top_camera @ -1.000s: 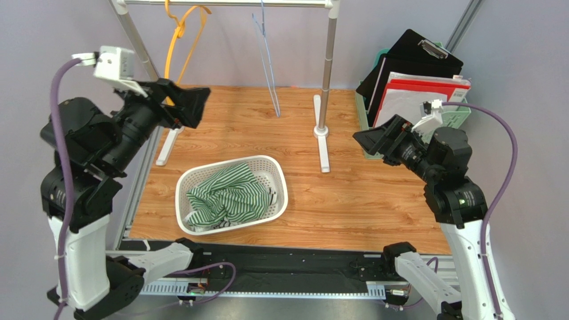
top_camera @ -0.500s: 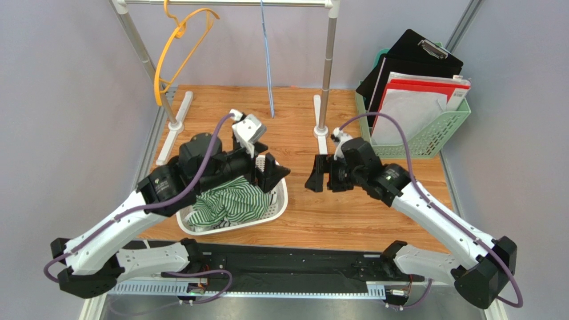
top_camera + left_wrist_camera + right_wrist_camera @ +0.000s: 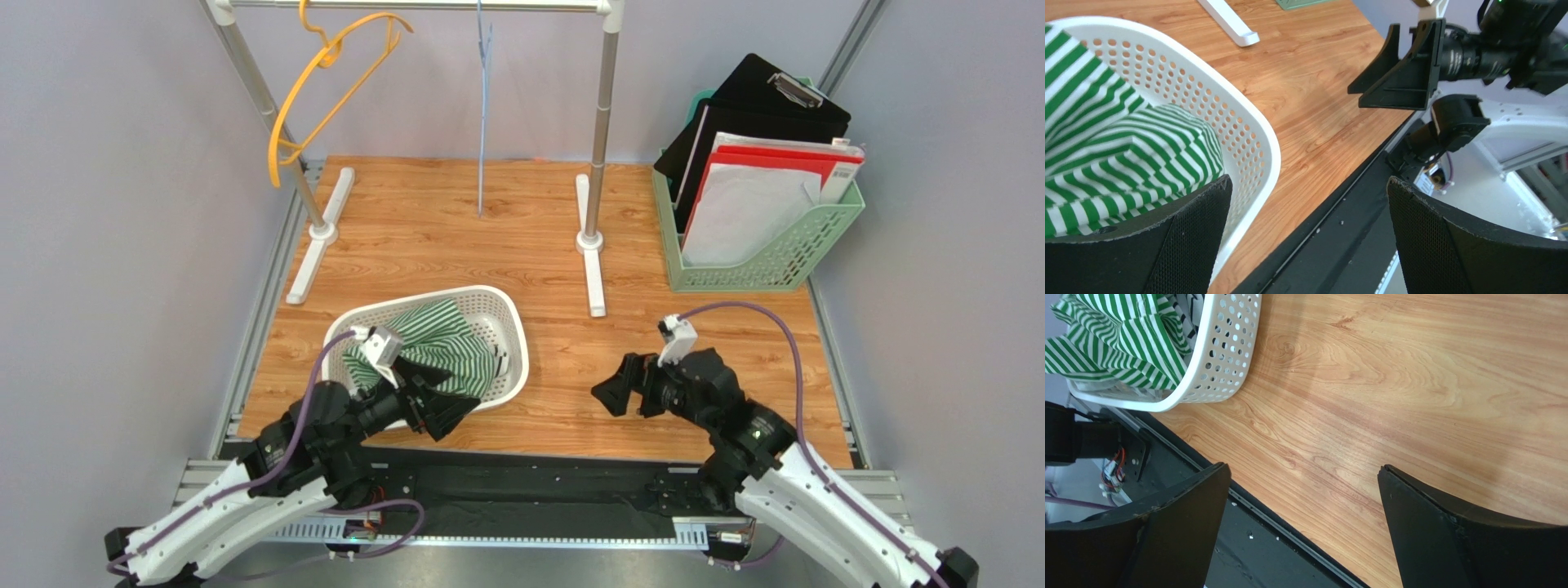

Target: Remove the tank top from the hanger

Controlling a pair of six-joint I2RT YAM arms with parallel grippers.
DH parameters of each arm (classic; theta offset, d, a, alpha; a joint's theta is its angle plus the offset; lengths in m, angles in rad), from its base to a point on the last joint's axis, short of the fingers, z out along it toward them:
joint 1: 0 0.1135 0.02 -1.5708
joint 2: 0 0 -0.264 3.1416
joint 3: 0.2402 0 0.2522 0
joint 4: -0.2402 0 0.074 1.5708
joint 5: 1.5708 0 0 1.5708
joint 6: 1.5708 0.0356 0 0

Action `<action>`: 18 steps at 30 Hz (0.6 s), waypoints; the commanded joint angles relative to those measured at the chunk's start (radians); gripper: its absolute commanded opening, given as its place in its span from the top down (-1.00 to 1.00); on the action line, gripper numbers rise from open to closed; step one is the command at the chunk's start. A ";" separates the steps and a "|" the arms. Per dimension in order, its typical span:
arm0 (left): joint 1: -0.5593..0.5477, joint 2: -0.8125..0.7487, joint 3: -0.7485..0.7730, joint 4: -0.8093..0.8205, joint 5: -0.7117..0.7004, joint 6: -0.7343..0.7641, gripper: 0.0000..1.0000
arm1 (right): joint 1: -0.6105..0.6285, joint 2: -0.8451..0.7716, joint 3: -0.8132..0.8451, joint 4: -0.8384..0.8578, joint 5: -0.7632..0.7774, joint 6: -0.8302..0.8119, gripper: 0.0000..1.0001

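Observation:
The green-and-white striped tank top [image 3: 423, 343] lies crumpled in the white basket [image 3: 509, 316]; it also shows in the left wrist view [image 3: 1112, 141] and the right wrist view [image 3: 1125, 337]. A bare blue hanger [image 3: 482, 110] and a bare yellow hanger [image 3: 321, 92] hang on the rail. My left gripper [image 3: 444, 402] is open and empty, low at the basket's near edge. My right gripper [image 3: 616, 390] is open and empty, low over the wood near the table's front edge.
The clothes rack's posts [image 3: 596, 135] and white feet [image 3: 315, 239] stand at the back. A green file holder [image 3: 767, 251] with folders stands at the back right. A black rail [image 3: 528, 484] runs along the table's near edge.
Both arms have folded down from raised poses to low positions near the table's front edge. The yellow and blue hangers have swung on the rail.

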 commanded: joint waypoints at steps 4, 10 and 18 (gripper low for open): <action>-0.004 -0.271 -0.132 -0.020 -0.036 -0.204 -0.98 | 0.005 -0.374 -0.285 0.106 0.060 0.189 -1.00; -0.004 -0.200 -0.225 0.061 -0.001 -0.227 -0.98 | 0.002 -0.507 -0.404 0.110 0.125 0.354 -1.00; -0.004 -0.289 -0.362 0.142 0.038 -0.296 -0.98 | 0.002 -0.384 -0.430 0.181 0.156 0.371 -1.00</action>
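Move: The tank top is already off its hanger and heaped in the white basket. From my left hand it lies about 17 cm ahead, 9 cm to the left and some 16 cm below; the basket's middle is practically the same spot, a little lower. From my right hand the tank top is roughly 37 cm to the left, 9 cm ahead and 6 cm below. I sink my empty, open left hand about 9 cm, almost straight down in front of the basket's near rim, its fingers tipping down a little. My open right hand dips about 4 cm, comes back up and stays near its starting height over the bare table, rolling its left side up and turning slightly clockwise. I grip nothing. ##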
